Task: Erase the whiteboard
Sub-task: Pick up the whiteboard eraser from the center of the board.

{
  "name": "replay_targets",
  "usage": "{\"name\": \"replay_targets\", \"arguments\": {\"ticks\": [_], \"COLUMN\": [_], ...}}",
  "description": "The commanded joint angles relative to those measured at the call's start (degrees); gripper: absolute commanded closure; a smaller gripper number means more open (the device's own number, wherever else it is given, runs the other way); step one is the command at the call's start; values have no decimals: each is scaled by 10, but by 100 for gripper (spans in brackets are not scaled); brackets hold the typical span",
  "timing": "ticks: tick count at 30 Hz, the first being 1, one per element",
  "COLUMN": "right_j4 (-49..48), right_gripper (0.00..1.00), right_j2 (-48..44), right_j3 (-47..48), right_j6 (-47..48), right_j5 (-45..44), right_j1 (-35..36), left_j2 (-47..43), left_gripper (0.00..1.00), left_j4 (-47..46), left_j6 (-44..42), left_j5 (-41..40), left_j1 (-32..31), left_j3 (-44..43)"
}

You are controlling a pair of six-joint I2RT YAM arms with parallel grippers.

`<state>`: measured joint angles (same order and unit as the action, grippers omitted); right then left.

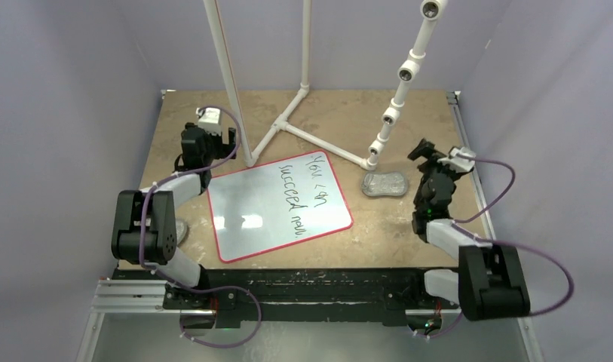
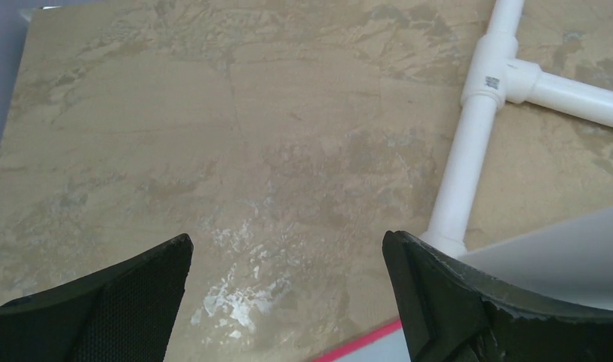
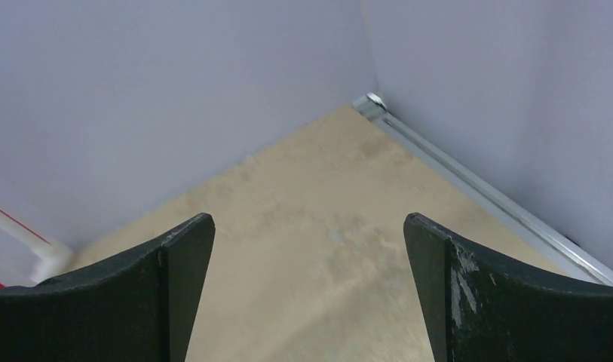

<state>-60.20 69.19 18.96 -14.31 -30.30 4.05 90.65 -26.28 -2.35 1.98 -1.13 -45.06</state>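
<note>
The whiteboard (image 1: 277, 207), white with a thin red border and black handwriting on its right half, lies flat in the middle of the table. Its red edge (image 2: 360, 343) shows at the bottom of the left wrist view. My left gripper (image 1: 211, 136) is open beyond the board's far left corner, with bare tabletop between its fingers (image 2: 288, 249). My right gripper (image 1: 431, 154) is open to the right of the board, its jaws (image 3: 309, 226) wide apart over bare table, pointing at the far right corner. A small grey wrinkly pad (image 1: 384, 183) lies just left of the right gripper.
A white pipe frame (image 1: 288, 124) stands behind the board, one upright (image 1: 229, 83) close by the left gripper; its tee fitting (image 2: 493, 75) shows in the left wrist view. A jointed white pipe (image 1: 397, 98) rises beside the pad. Grey walls enclose the table; a metal rail (image 3: 484, 192) runs along the right edge.
</note>
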Motion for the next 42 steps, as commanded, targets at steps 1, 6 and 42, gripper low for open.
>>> {"name": "replay_targets", "arguments": {"ticks": [1, 6, 42], "right_j4": [199, 385, 479], "right_gripper": [1, 1, 39], "right_j2": [-86, -170, 92], "right_j3": [54, 79, 141], "right_j6": [-155, -332, -262], "right_j5": [-17, 42, 130], "right_j1": [-2, -4, 188], "left_j2": [-72, -107, -148], "left_gripper": [1, 1, 1], "left_j4": [174, 255, 488], "left_j6": [-20, -20, -90], "left_j5": [48, 100, 253], "left_j1": [4, 3, -1], "left_j3": [-10, -21, -54]}}
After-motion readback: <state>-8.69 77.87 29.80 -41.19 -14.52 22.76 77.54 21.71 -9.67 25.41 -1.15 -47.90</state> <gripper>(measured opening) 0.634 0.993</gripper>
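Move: The eraser lies about 11 cm to the right hand's left, roughly level with it in reach and some 20 cm below. The foot of the white pipe stands about 8 cm beyond the eraser and 4 cm to the left of it; the whiteboard's middle is some 39 cm left of the eraser and 8 cm nearer the base. From the left hand, the eraser is about 58 cm to the right, 11 cm back and 12 cm lower. Right hand arcs 17 cm left and 16 down towards the eraser, pitching down, fingers narrowing; left hand retreats. ##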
